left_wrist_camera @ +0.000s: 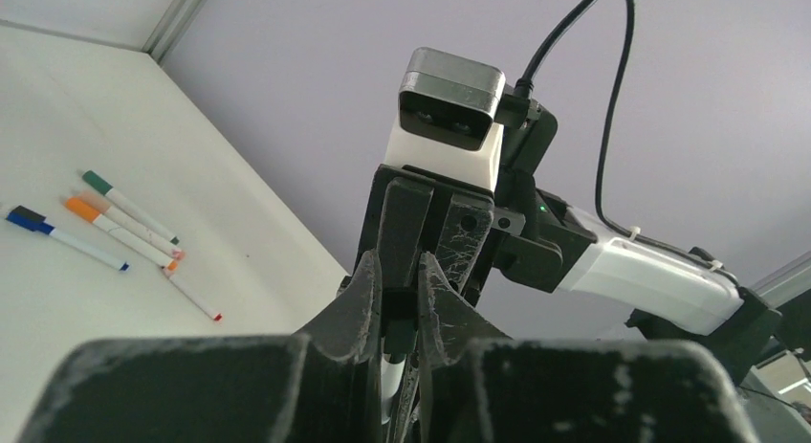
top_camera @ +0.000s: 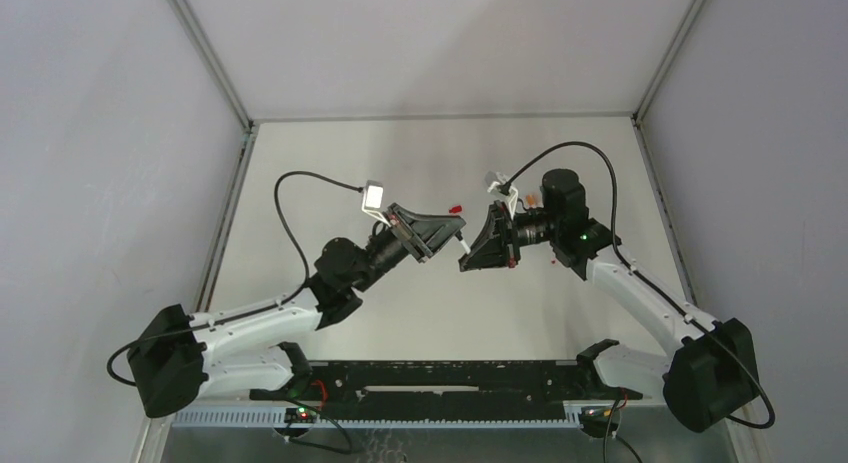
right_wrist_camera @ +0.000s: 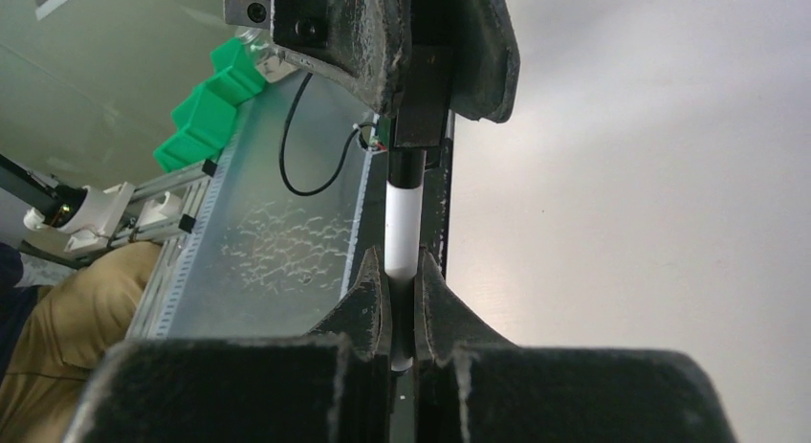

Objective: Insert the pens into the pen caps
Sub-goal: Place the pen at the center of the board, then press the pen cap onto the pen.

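Observation:
Both grippers meet in mid-air over the middle of the table. My left gripper (left_wrist_camera: 399, 271) (top_camera: 452, 231) is shut on a black pen cap (left_wrist_camera: 399, 307) (right_wrist_camera: 421, 122). My right gripper (right_wrist_camera: 400, 266) (top_camera: 478, 251) is shut on the white barrel of a pen (right_wrist_camera: 402, 218) (top_camera: 464, 245). The pen's dark end reaches into the cap's mouth; how deep it sits is hidden by the fingers. On the table lie a green-capped pen (left_wrist_camera: 129, 206), an orange-capped pen (left_wrist_camera: 115, 228), a blue-capped pen (left_wrist_camera: 62, 237) and a bare red-tipped pen (left_wrist_camera: 191, 297). A red pen cap (top_camera: 455, 209) lies behind the left gripper.
The white table (top_camera: 430, 153) is walled by grey panels on three sides. The pens on the table lie by the right arm's wrist (top_camera: 560, 208), mostly hidden under it in the top view. A black rail (top_camera: 430, 388) runs along the near edge between the arm bases.

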Controlling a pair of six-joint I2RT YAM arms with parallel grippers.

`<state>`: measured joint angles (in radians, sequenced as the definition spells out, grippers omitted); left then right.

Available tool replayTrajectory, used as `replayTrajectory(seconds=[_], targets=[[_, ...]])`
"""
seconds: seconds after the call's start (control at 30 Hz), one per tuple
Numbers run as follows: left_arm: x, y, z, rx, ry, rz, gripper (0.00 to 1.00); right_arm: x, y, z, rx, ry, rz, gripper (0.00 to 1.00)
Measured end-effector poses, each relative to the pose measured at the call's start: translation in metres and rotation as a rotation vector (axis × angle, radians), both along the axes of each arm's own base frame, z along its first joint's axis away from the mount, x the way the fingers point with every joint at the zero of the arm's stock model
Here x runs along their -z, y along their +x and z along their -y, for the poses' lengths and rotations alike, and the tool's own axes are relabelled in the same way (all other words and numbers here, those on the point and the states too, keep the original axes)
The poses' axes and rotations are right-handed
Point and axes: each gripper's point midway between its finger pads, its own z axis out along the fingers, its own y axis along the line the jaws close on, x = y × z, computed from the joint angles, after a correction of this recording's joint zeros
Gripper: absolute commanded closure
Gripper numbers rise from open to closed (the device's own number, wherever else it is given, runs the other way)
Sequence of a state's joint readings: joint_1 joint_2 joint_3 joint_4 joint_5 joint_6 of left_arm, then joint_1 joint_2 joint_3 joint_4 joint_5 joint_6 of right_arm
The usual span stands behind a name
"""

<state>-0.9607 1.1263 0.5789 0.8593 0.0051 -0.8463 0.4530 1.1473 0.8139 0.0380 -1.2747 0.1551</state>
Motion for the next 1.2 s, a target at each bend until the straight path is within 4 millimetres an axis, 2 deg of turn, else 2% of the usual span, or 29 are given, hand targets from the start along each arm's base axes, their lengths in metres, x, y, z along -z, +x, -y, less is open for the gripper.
replayTrajectory(seconds=[0.33,0.6,0.8,1.0,1.2], targets=[[0.0,0.002,-0.012,-0.029,0.042,0.011,0.59,0.002,0.014,-0.007,0.01,-0.011,0.094,1.0],[-0.011,0.001,-0.028,-0.062,0.05,0.044,0.27,0.01,0.025,-0.01,0.032,-0.034,0.119,1.0],[-0.02,0.0,-0.042,-0.11,0.066,0.094,0.21,0.016,0.028,-0.009,0.037,-0.052,0.115,1.0],[0.005,0.012,-0.049,-0.19,0.207,0.117,0.18,0.017,0.031,-0.008,0.043,-0.059,0.123,1.0],[0.028,0.027,-0.062,-0.293,0.37,0.188,0.03,0.016,0.04,-0.001,0.07,-0.066,0.135,1.0]])
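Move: The right hand holds the black pen, whose cap is still pinched between the left fingers, some 3 cm ahead of the right hand, 2 cm left and 6 cm above it. The pile of capped pens lies roughly 20 cm ahead of the right hand, 19 cm to its right and 22 cm below. The loose red cap is about 21 cm ahead of that hand, 2 cm left and 21 cm below. Left fingers release the black cap and withdraw 6 cm left; right carries the pen about 4 cm forward. ##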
